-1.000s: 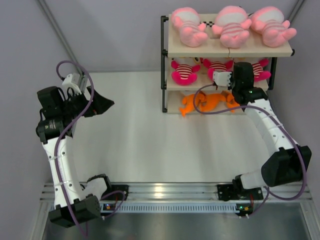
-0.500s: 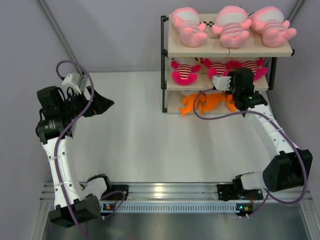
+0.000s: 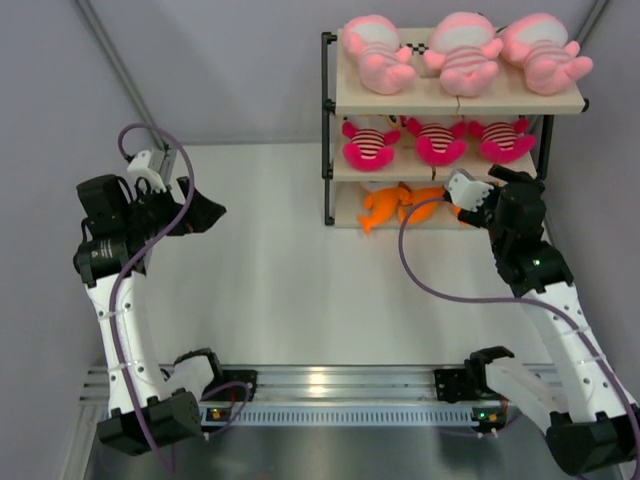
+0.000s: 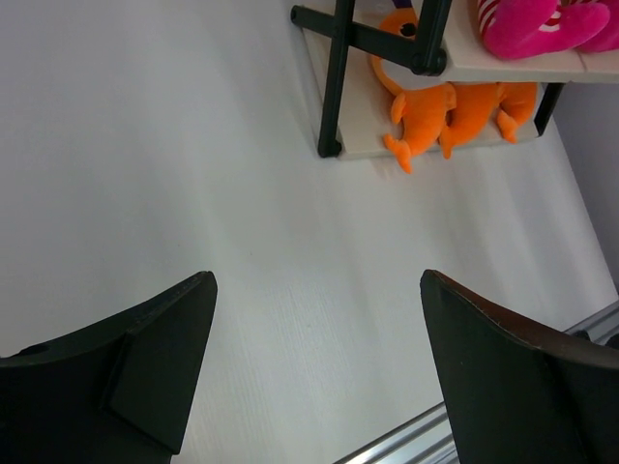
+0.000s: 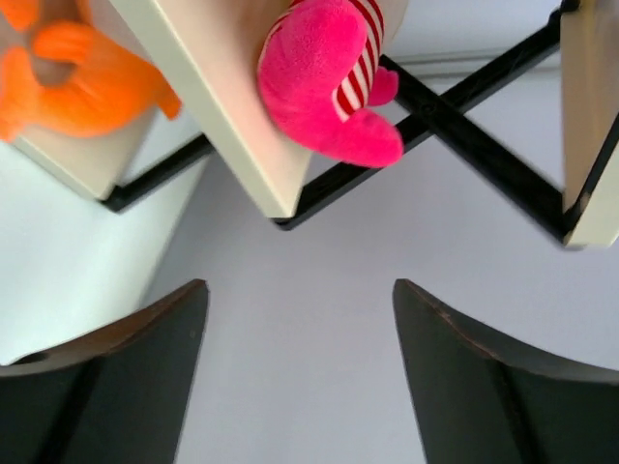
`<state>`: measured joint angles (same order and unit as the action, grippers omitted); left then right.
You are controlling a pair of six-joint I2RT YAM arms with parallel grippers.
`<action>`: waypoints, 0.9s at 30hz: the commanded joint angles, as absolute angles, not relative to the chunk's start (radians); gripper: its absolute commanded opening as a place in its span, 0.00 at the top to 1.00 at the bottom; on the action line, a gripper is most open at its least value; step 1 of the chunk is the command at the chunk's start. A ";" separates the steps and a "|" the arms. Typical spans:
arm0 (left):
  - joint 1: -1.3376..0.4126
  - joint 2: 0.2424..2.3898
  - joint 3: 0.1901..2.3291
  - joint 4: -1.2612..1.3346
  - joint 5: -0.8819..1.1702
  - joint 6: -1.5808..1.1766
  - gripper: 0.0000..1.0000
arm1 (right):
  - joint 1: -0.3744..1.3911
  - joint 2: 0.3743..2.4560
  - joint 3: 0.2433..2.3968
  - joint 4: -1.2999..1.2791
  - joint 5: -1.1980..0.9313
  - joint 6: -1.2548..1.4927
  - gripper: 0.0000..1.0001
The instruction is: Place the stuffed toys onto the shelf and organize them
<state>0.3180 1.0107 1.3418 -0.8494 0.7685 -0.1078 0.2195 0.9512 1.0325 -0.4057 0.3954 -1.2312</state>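
The shelf [image 3: 450,103] stands at the far right. Three pale pink toys [image 3: 462,50] lie on its top board. Three hot-pink toys [image 3: 437,140] sit on the middle board. Orange fish toys [image 3: 405,203] lie on the bottom board. My right gripper [image 3: 522,182] is open and empty, just off the shelf's near right corner. Its wrist view [image 5: 300,285] shows a hot-pink toy [image 5: 329,77] on a board [image 5: 222,106] and an orange toy [image 5: 77,87] below. My left gripper [image 3: 205,210] is open and empty, far left of the shelf; it also shows in its wrist view [image 4: 314,280].
The left wrist view shows the shelf's black post [image 4: 336,87], the orange toys [image 4: 455,106] and white tabletop [image 4: 193,174]. A grey wall [image 3: 230,70] backs the table. An aluminium rail [image 3: 340,385] runs along the near edge between the arm bases.
My right arm has pulled back from the middle board toward the near right, empty. The right hot-pink toy now shows in full. The left arm has barely moved.
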 commanded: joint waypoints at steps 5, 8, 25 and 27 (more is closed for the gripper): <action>0.316 1.002 1.322 -0.890 0.676 0.040 0.07 | 0.249 0.648 0.858 -0.401 0.151 -0.687 0.07; 0.318 0.997 1.342 -0.904 0.689 0.071 0.06 | 0.247 0.522 0.786 -0.335 0.071 -0.513 0.05; 0.318 1.091 0.977 -0.790 0.583 0.330 0.10 | 0.249 0.325 0.474 -0.178 -0.061 -0.163 0.04; 0.318 1.054 0.883 -0.661 0.534 0.340 0.10 | 0.247 0.330 0.460 -0.158 -0.054 -0.141 0.04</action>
<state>0.3172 1.0950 0.9916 -0.8303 0.5892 0.2588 0.2337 0.3374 0.4744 -0.2676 -0.0311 -0.2131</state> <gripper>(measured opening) 0.904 0.956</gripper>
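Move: The pink striped toy just set down at the right end of the middle shelf lies about 11 cm ahead of the right hand, 5 cm left and 3 cm below. The next pink toy stands about 9 cm farther left on the same board. The rightmost orange shark, on the bottom shelf, is roughly 9 cm ahead of the right hand, 5 cm left and 22 cm lower. From the left hand, the first pink toy is some 17 cm ahead, 45 cm right and 5 cm below. Back and leftwards, the empty right hand draws away from the shelf, rolling some 65 degrees so its left side rises and opening the rest of the way; once clear, it sinks about 10 cm, still edging left, to end low before the shelf. The empty left hand, kept open, drifts a little left, then drops about 16 cm towards the bare table, its fingers tipping down and its left side rising. ##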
